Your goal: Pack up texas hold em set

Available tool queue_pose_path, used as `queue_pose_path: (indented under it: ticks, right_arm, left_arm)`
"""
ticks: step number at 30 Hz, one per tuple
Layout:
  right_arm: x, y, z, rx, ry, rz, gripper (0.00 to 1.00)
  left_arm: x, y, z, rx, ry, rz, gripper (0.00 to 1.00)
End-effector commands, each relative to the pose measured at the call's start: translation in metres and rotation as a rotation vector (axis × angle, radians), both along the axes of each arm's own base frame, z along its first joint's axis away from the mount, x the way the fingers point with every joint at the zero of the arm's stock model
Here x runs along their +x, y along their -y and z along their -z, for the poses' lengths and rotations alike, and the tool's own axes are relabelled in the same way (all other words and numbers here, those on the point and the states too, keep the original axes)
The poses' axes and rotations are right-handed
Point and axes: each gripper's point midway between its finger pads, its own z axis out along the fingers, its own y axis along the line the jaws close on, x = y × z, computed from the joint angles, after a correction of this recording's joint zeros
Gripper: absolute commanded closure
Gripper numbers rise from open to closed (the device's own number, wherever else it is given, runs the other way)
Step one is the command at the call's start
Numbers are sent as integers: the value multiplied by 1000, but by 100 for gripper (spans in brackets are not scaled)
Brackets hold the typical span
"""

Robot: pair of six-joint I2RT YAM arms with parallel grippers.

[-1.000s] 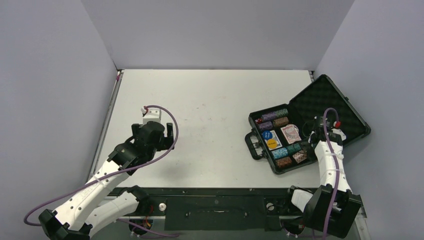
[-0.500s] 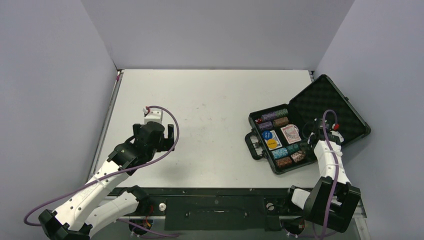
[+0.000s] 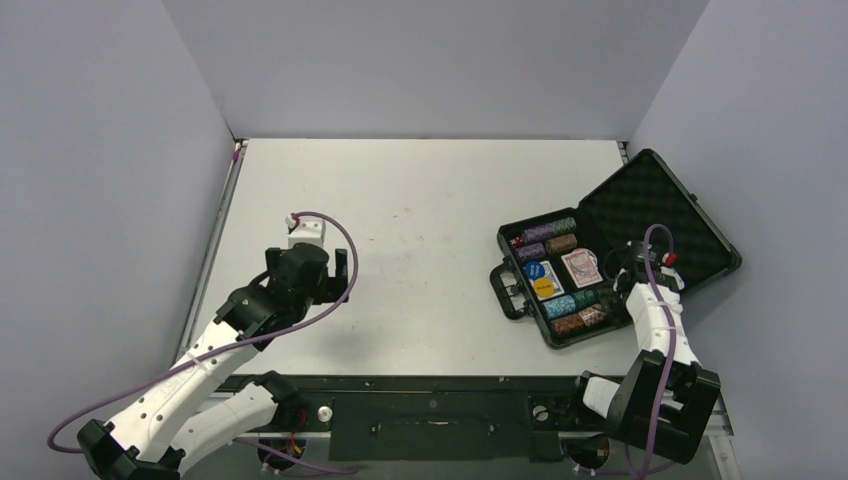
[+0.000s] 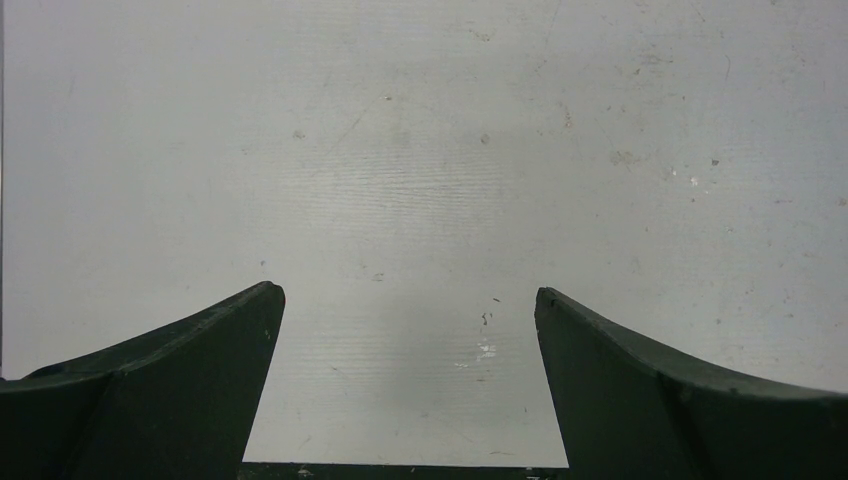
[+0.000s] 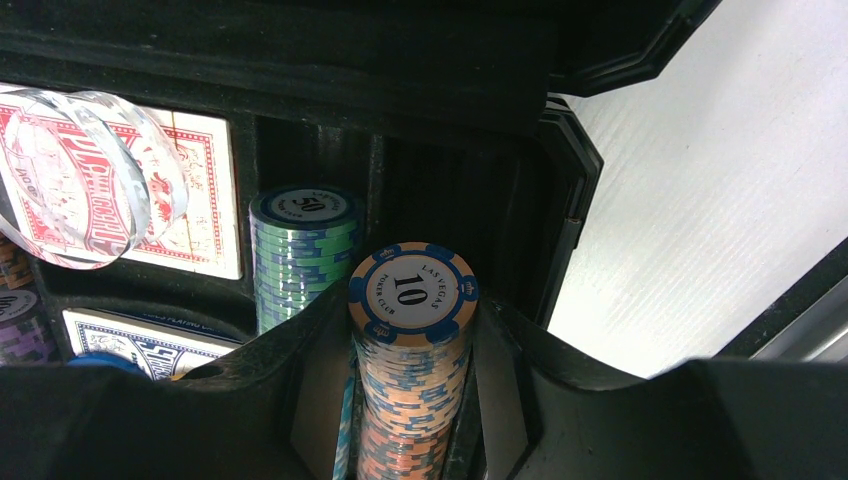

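The black case [image 3: 640,205] lies open at the table's right, foam lid tilted back. Its tray holds chip stacks [image 3: 557,227], a red card deck [image 3: 581,267], a blue disc [image 3: 534,270], a yellow disc [image 3: 544,288] and red dice [image 3: 517,241]. My right gripper [image 3: 606,300] reaches into the tray's near corner. In the right wrist view the gripper [image 5: 415,305] is shut on an orange-and-blue stack of "10" chips [image 5: 412,350], lying beside a green "50" stack [image 5: 303,240]. My left gripper [image 3: 340,268] hovers open over bare table at the left, its fingers [image 4: 200,350] holding nothing.
A red deck [image 5: 190,190] with a loop of clear wrap [image 5: 90,170] and a blue deck [image 5: 150,340] sit in slots beyond the held stack. The case handle [image 3: 505,290] points toward the table's middle. Grey walls enclose the table on three sides.
The right arm's wrist and elbow have swung a little to the left, and the held chip stack has edged slightly left in the tray. The left arm has not moved.
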Motion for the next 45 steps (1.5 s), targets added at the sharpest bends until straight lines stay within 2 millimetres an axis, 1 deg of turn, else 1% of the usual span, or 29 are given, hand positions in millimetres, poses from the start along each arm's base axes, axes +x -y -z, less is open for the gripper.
queue_pose_path:
  ticks: [1, 2, 5, 6, 7, 12, 17, 19, 23, 27, 29, 30, 31, 33, 34, 37, 38, 39, 40, 41, 42, 43, 44, 45]
  right_arm:
    - [-9, 3, 2, -6, -35, 13, 96]
    - [-10, 2, 3, -4, -40, 13, 94]
    - [-15, 2, 4, -2, -61, 16, 77]
    - [-16, 2, 4, -4, -65, 15, 75]
    - [-18, 1, 4, -3, -71, 15, 70]
    - [-24, 0, 4, -5, -86, 13, 56]
    - [-30, -2, 6, 2, -100, 14, 48]
    - [-31, -3, 5, 4, -96, 17, 43]
    - [-29, -6, 1, 17, -84, 18, 41]
    - [-29, -6, -9, 15, -84, 2, 41]
    - [-28, -5, -18, -9, -86, -28, 40]
    - [-24, -3, -26, -25, -75, -45, 40]
    - [-25, -4, -30, -39, -85, -64, 39]
    - [-18, -4, -49, -76, -67, -105, 38]
    - [-15, -4, -55, -88, -56, -117, 38]
    - [-3, -10, -80, -132, -18, -175, 37]
    - [0, -11, -85, -138, -9, -187, 37]
    - [6, -14, -95, -146, 14, -208, 37]
    - [9, -17, -100, -150, 25, -223, 37]
    - [14, -18, -110, -156, 49, -233, 37]
    - [18, -19, -115, -158, 61, -244, 37]
    - [24, -20, -127, -162, 89, -256, 37]
    - [28, -20, -132, -163, 96, -262, 38]
    - [33, -19, -145, -175, 124, -269, 38]
  left_arm:
    - [4, 2, -16, -29, 43, 6, 4]
    - [4, 1, -17, -29, 43, 5, 4]
    - [4, 0, -17, -30, 45, 0, 4]
    - [4, 0, -17, -29, 44, 0, 4]
    - [4, 0, -17, -29, 44, -3, 4]
    - [5, -1, -17, -33, 44, -8, 4]
    - [5, -1, -17, -37, 42, -4, 4]
    - [5, 0, -17, -38, 42, -2, 4]
    - [5, 0, -17, -41, 43, -2, 4]
    - [6, -1, -17, -41, 43, -5, 4]
    - [5, -1, -17, -45, 43, -4, 4]
    - [5, -1, -17, -45, 43, -3, 4]
    - [5, 0, -18, -47, 42, 0, 4]
    - [5, 0, -17, -46, 40, 0, 4]
    - [6, 0, -17, -46, 40, 0, 4]
    - [6, 0, -17, -44, 39, 0, 4]
    - [5, 0, -17, -44, 39, -1, 4]
    - [6, 0, -17, -46, 39, -1, 4]
    - [5, 0, -17, -46, 40, 0, 4]
    - [6, 0, -17, -45, 39, 0, 4]
    - [5, 0, -17, -45, 38, 1, 4]
    - [5, 1, -17, -44, 38, 3, 4]
    - [5, 1, -17, -44, 37, 5, 4]
    - [5, 2, -17, -44, 37, 6, 4]
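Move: The right hand still grips the orange "10" chip stack low in the case; its middle is about 2 cm to the hand's left, 1 cm back and 2 cm below. Some 9 cm left and 4 cm back is the darker brown stack, about 3 cm ahead and 4 cm left the green one, and roughly 10 cm ahead and 6 cm left the red card deck. From the left hand, the orange stack is some 62 cm right, about 2 cm back and 15 cm lower. The right hand first stays put over the slot while its fingers open from the orange chip stack, letting go of it beside the green stack and end to end with the brown one, then eases clear by under a centimetre. It then climbs quickly, about 10 cm up out of the case, drifting some 2.5 cm to its left and turning about 15 degrees counter-clockwise, fingers staying open and empty above the packed chips. ##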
